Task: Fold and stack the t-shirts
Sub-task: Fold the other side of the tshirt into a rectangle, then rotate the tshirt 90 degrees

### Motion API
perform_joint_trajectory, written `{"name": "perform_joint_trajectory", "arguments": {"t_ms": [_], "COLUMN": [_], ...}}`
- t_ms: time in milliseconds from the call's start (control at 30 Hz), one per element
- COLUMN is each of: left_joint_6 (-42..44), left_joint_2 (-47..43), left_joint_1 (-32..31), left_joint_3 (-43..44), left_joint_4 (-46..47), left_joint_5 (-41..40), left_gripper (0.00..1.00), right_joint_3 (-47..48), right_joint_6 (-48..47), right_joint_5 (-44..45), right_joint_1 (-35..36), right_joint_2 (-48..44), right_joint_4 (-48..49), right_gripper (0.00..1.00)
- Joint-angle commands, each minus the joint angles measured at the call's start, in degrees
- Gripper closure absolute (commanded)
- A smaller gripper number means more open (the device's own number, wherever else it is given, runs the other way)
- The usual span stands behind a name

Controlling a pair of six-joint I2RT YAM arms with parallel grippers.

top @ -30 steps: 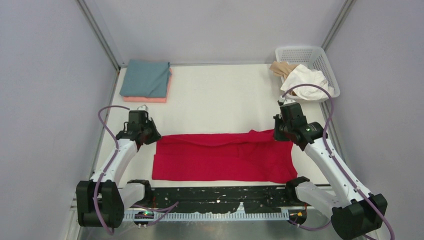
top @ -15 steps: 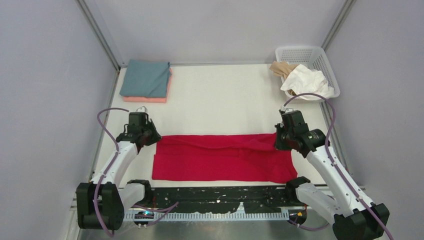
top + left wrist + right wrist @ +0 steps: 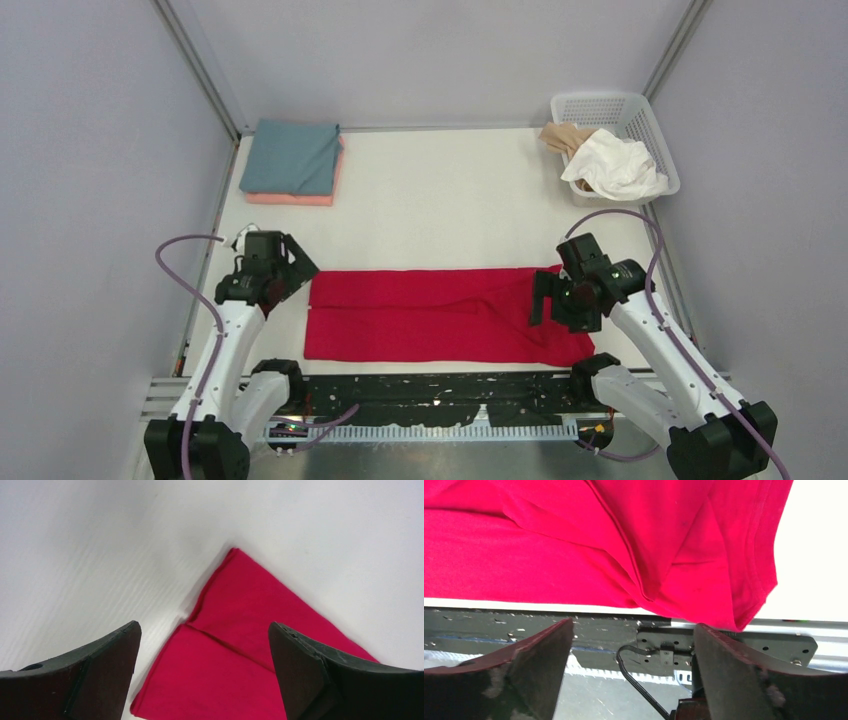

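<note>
The bright red t-shirt (image 3: 445, 315) lies folded into a long band across the near part of the table. It also shows in the left wrist view (image 3: 250, 645) and the right wrist view (image 3: 624, 540). My left gripper (image 3: 297, 270) is open and empty above the shirt's far left corner. My right gripper (image 3: 541, 297) is open and empty above the shirt's right end. The grey-teal t-shirt (image 3: 290, 157) lies folded on the salmon pink one (image 3: 290, 199) at the far left. The white t-shirt (image 3: 618, 167) and beige t-shirt (image 3: 566, 136) hang crumpled out of the basket.
A white lattice basket (image 3: 620, 108) stands at the far right corner. A black perforated rail (image 3: 440, 390) runs along the table's near edge between the arm bases, also in the right wrist view (image 3: 599, 630). Grey walls close in on both sides.
Both grippers let go of the red shirt's far edge and opened. The right gripper moved nearer and turned; the left drew back to the left. The shirt's far edge now lies flat.
</note>
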Motion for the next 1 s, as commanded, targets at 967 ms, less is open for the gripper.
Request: {"name": "perform_joint_trajectory", "arguments": {"t_ms": [967], "left_joint_6": [-8.07], "left_joint_2": [22.45], "left_joint_1": [-18.15], "left_joint_3": [-4.78], "left_joint_4": [21.34], "left_joint_5": [21.55], "left_gripper": [0.0], "right_joint_3": [5.58], "right_joint_6": [6.21], "right_joint_5": [1.81], "right_joint_1": [-4.7], "right_joint_2": [42.31], "right_joint_4": [59.14], "right_gripper": [0.05]}}
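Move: The patch of t-shirt that the right hand goes for lies about 3 cm ahead, 2 cm left and 8 cm below; from that hand, the shirt's near right corner is some 7 cm back and 10 cm right. The left hand hovers just off the shirt's left end: its patch is about 14 cm right, 1 cm ahead and 7 cm below, the far left corner 3 cm ahead and 4 cm right. The right hand, fingers open, drops some 7 cm onto the t-shirt's right end, then drags that end forward and slightly left, travelling about 17 cm forward in all while turning clockwise. Also open, the left hand first lifts and reaches slightly forward, then swings right about 14 cm and sinks onto the shirt's left part, turning some 25 degrees clockwise. ##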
